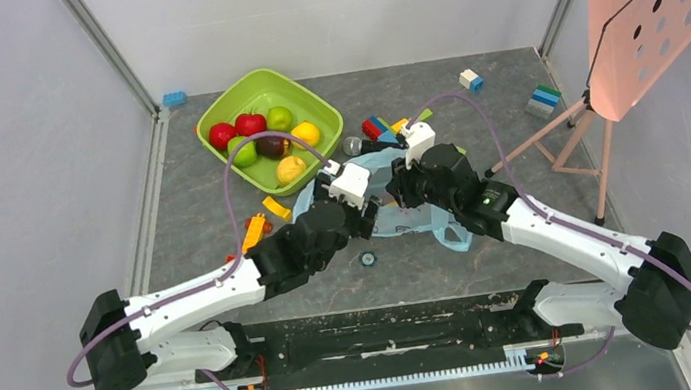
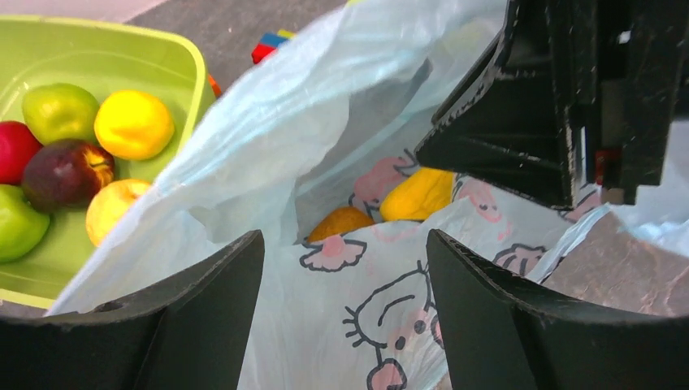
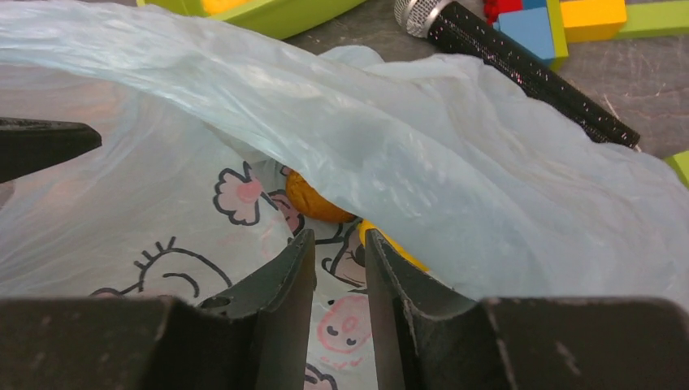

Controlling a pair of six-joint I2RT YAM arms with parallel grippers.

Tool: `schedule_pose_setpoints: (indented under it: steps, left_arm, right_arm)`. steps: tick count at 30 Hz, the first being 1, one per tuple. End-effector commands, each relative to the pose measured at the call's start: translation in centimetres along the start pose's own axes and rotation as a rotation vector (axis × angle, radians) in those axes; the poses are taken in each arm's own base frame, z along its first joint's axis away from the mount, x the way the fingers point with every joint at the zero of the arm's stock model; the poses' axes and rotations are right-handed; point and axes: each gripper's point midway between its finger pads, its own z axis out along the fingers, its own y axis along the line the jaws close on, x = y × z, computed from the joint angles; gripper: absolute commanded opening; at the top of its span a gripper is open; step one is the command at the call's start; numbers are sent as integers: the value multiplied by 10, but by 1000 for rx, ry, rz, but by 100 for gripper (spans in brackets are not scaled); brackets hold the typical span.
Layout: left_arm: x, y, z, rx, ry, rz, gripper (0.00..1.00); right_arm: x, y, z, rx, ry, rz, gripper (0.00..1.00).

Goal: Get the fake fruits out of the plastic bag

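The plastic bag [image 1: 436,226] lies mid-table, light blue with cartoon prints [image 2: 382,317]. Its mouth gapes, and inside lie an orange fruit [image 2: 341,221] and an elongated yellow fruit [image 2: 418,195]. The orange fruit [image 3: 318,203] also shows under the raised top layer [image 3: 390,154]. My left gripper [image 2: 343,244] is open wide well above the bag's lower layer, in front of the mouth. My right gripper [image 3: 339,244] hovers at the mouth with its jaws a narrow gap apart and nothing between them; the top layer lies beyond its right finger. Several fruits [image 1: 258,136] sit in the green bowl [image 1: 259,87].
Coloured building blocks [image 1: 383,127] lie beyond the bag, with orange ones [image 1: 264,221] to its left. A black rod with a silver mesh head [image 3: 520,65] lies behind the bag. A pink perforated stand [image 1: 646,14] on legs rises at the right. A small round piece [image 1: 367,258] sits near the arms.
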Motion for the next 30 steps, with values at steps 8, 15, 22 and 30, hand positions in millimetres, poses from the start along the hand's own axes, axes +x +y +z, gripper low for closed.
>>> schedule_pose_setpoints:
  steps: [8, 15, 22, 30]
  left_arm:
    - [80, 6, 14, -108, 165, -17, 81]
    - [106, 14, 1, -135, 187, -106, 81]
    - [114, 17, 1, -150, 203, -116, 82]
    - [109, 12, 4, -122, 186, -157, 84]
  right_arm:
    - [44, -8, 12, 12, 50, 45, 33]
    - [101, 12, 10, -136, 165, 75, 32]
    - [159, 17, -2, -193, 289, 46, 31]
    - [194, 14, -1, -188, 397, 1, 32]
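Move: The plastic bag's raised upper layer stands roughly 5 cm ahead of the left hand, 3 cm to its left and 12 cm below. The orange fruit is about 5 cm ahead, 2 cm right, the yellow fruit 5 cm ahead, 8 cm right, both some 19 cm below; the green bin is 25 cm ahead, 16 cm left. The bag's near edge lies about 8 cm back from the right hand, level sideways, 17 cm below; the yellow fruit is 1 cm ahead, 3 cm left. Into the bag's slack film both hands sink: the left drops some 12 cm, easing about 4 cm left as its wide-open fingers tip down and slip under the upper layer, then holds there. The right goes down about 16 cm and back 9 cm to the near edge, tipping down some 20 degrees, its fingers staying partly open. ##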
